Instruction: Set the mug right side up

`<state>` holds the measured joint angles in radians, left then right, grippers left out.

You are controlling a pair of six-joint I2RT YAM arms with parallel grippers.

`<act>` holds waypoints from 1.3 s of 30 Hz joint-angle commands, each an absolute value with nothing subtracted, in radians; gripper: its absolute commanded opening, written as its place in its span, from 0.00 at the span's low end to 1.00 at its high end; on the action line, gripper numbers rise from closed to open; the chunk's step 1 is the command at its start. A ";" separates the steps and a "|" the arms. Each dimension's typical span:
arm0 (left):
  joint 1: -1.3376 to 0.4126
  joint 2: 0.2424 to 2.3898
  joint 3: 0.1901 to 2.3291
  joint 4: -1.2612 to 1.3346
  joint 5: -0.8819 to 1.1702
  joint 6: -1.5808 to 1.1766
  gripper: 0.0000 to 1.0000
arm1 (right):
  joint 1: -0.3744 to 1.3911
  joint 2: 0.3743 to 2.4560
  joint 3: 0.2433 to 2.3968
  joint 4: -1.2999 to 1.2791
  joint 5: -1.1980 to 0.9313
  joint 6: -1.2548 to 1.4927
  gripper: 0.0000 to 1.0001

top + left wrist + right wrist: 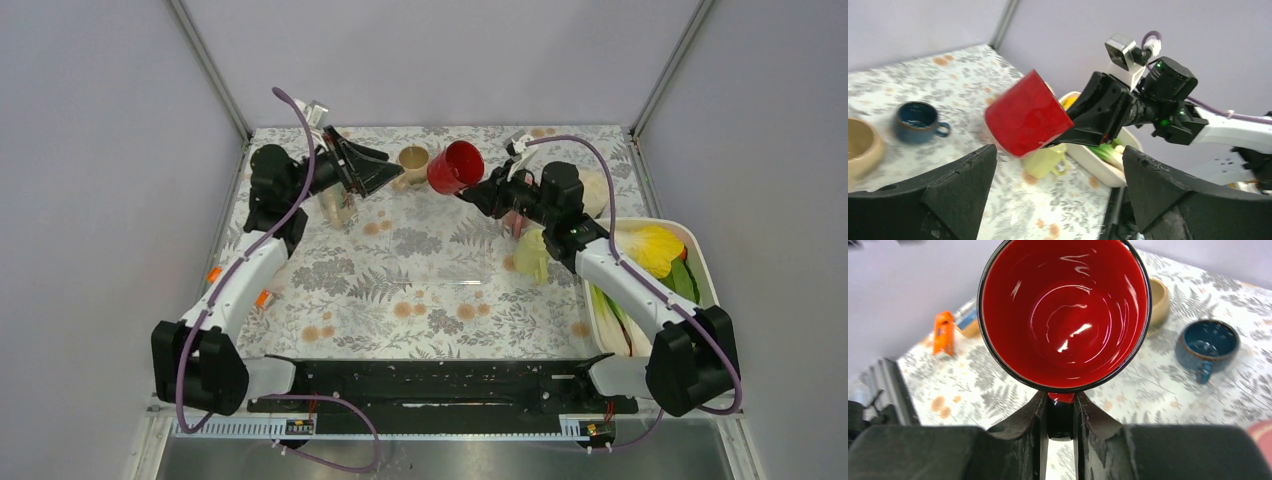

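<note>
The red mug (pixel 455 166) hangs in the air above the far middle of the table, tipped on its side. Its mouth faces my right wrist camera, which looks straight into the glossy red inside (pixel 1063 310). My right gripper (pixel 1060 402) is shut on the mug's handle, just below the black rim. From the left wrist the mug (pixel 1028 117) shows its outer wall and base, with the right gripper (pixel 1098 115) behind it. My left gripper (pixel 1058 160) stands wide open a short way from the mug's base, touching nothing; in the top view the left gripper (pixel 385 172) is just left of the mug.
A tan mug (pixel 413 158) and a blue mug (pixel 1207 345) sit at the far edge. A pale yellow mug (pixel 532 255) stands under the right arm. A white tray (pixel 690 250) of vegetables lies at the right. An orange item (pixel 262 298) is at the left.
</note>
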<state>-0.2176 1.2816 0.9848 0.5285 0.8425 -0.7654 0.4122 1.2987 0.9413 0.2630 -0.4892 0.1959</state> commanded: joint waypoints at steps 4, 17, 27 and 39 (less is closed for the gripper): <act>-0.080 1.159 1.144 -0.072 0.919 -0.306 0.99 | 0.410 1.294 0.947 0.221 -0.400 -0.069 0.00; 0.120 0.954 1.032 -0.648 0.828 0.343 0.99 | 0.410 1.500 1.030 0.134 -0.415 -0.237 0.00; 0.132 0.930 0.895 -0.631 0.818 0.418 0.99 | 0.410 1.676 1.151 0.078 -0.354 -0.276 0.00; 0.171 0.905 0.871 -0.634 0.876 0.429 0.99 | 0.409 1.782 1.277 -0.036 -0.275 -0.302 0.00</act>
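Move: The right hand holds the red mug by its handle; the clear spot for it is about 12 cm ahead, 2 cm left and 22 cm down. The blue mug stands 17 cm straight ahead, the tan mug 17 ahead and 11 left, the pink mug 8 ahead and 13 right, all some 20 cm lower. From the left hand the tall mug lies 11 cm ahead, 15 left and 28 below, that spot 13 ahead, 13 right and 30 below. Handle still pinched, the right hand sinks 17 cm, then forward towards the blue mug; open left swings left, down. ##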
